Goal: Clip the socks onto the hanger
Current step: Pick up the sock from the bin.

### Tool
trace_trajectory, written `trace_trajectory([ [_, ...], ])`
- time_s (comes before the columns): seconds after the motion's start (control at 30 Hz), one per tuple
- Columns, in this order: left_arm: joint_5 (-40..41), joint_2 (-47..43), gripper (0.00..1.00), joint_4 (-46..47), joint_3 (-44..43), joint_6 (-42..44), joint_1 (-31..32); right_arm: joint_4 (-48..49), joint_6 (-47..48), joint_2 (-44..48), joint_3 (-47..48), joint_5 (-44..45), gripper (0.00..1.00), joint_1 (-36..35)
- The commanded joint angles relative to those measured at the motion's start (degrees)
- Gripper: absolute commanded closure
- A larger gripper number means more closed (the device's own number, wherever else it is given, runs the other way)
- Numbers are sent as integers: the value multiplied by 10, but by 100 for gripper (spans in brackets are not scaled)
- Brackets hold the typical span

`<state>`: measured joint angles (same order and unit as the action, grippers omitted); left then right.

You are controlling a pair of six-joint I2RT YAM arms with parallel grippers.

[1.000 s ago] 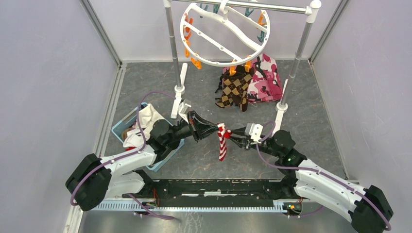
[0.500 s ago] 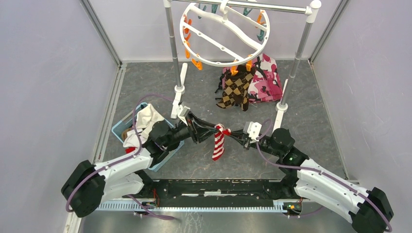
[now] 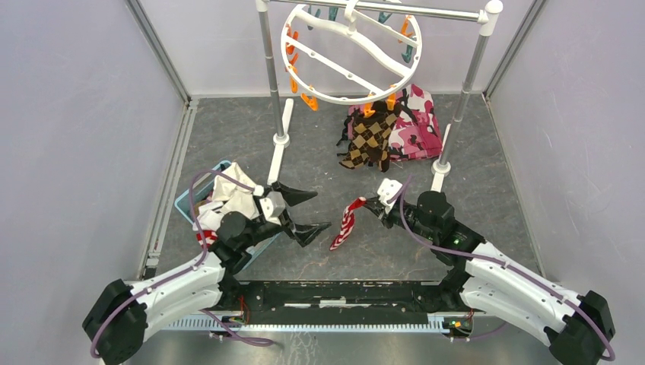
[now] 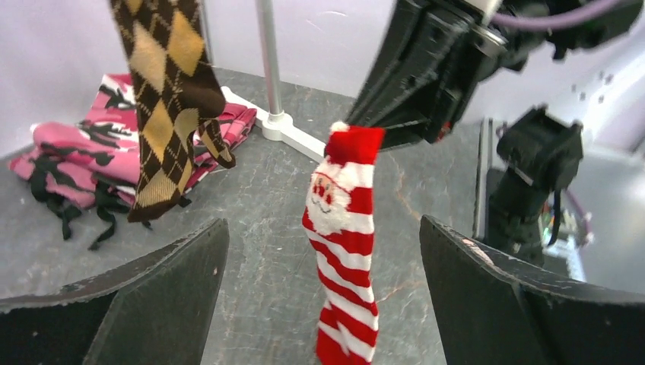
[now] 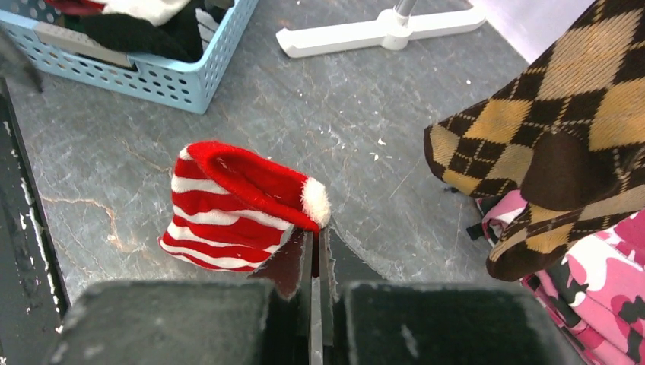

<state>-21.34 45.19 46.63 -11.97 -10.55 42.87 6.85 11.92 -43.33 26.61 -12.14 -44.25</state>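
A red-and-white striped sock (image 3: 344,225) hangs from my right gripper (image 3: 366,204), which is shut on its red cuff (image 5: 251,171). Its lower part trails down to the floor. My left gripper (image 3: 324,209) is open to the left of the sock, clear of it; in the left wrist view the striped sock (image 4: 342,251) hangs between and beyond its fingers (image 4: 152,289). The white round hanger (image 3: 350,53) hangs from the rail at the back. A brown-and-tan argyle sock (image 3: 370,137) dangles from one of its orange pins.
A blue basket (image 3: 185,199) with a white cloth and more socks sits by my left arm. A pink camouflage cloth (image 3: 417,122) lies behind the argyle sock. The silver rail's poles (image 3: 270,76) and white feet (image 5: 380,34) stand on the floor.
My left gripper let go of the striped sock, opened wide and drew back to the left. My right gripper closed on the cuff and now holds the sock alone.
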Motion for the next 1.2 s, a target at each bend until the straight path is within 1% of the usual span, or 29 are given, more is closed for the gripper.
trace_trajectory([
  [0.0, -114, 29, 0, 84, 2, 170, 3, -16, 10, -13, 27, 5, 100, -3],
  [0.13, -174, 93, 0, 88, -41, 169, 5, -14, 10, -21, 27, -7, 100, -3],
  [0.2, -179, 126, 0, 92, -60, 153, 9, -12, 10, -23, 27, -11, 100, -3],
  [0.33, -143, 163, 2, 98, -80, 145, 30, -6, 10, -20, 24, -20, 100, -3],
  [0.47, -111, 199, 10, 122, -92, 127, 53, 1, 10, -21, 23, -31, 100, -3],
  [0.6, -96, 236, 26, 129, -106, 119, 66, 4, 11, -19, 22, -41, 100, -3],
  [0.67, -83, 246, 37, 129, -109, 117, 66, 4, 11, -13, 20, -44, 100, -2],
  [0.77, -63, 248, 57, 130, -108, 120, 67, 7, 12, -5, 15, -47, 100, -4],
  [0.8, -59, 247, 65, 129, -107, 122, 67, 9, 13, -2, 13, -49, 100, -3],
  [0.87, -52, 245, 83, 129, -108, 122, 67, 12, 14, 1, 10, -54, 100, -3],
  [0.9, -53, 243, 96, 130, -108, 121, 66, 15, 14, 3, 8, -59, 100, -3],
  [0.97, -55, 239, 98, 137, -105, 115, 65, 25, 11, 7, 3, -65, 100, -3],
  [1.0, -57, 236, 98, 146, -100, 113, 65, 30, 8, 10, 0, -69, 95, -3],
  [1.07, -65, 224, 98, 192, -73, 107, 57, 46, 3, 20, -13, -76, 78, -3],
  [1.17, -108, 202, 98, 290, -18, 59, 26, 65, 4, 40, -30, -91, 53, -3],
])
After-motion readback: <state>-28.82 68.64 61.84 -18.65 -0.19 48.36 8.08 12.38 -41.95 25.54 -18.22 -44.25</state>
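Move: The striped sock dangles from the right hand's shut fingertips. The middle of its red cuff is some 10 cm to the right of the open left hand, level fore-and-aft and about 2 cm lower, and from the right hand it is about 3 cm left, 1 cm back and 1 cm down. From the left hand, the bin's middle lies about 24 cm left, 4 cm ahead and 17 cm below, while the hanging argyle sock is roughly 22 cm ahead, 15 cm right and about level. The left hand reaches right about 7 cm to the free side of the hanging sock's red cuff, turning some 15 degrees clockwise and dipping about 3 cm, shuts its wide-open fingers to pinch the cuff edge, then starts to rise and ease back left. The right hand, keeping its pinch, sinks 2 cm and comes back up, drawing back a little under 2 cm, and at the end opens its fingers about a third to let go of the cuff's white-tufted side. ##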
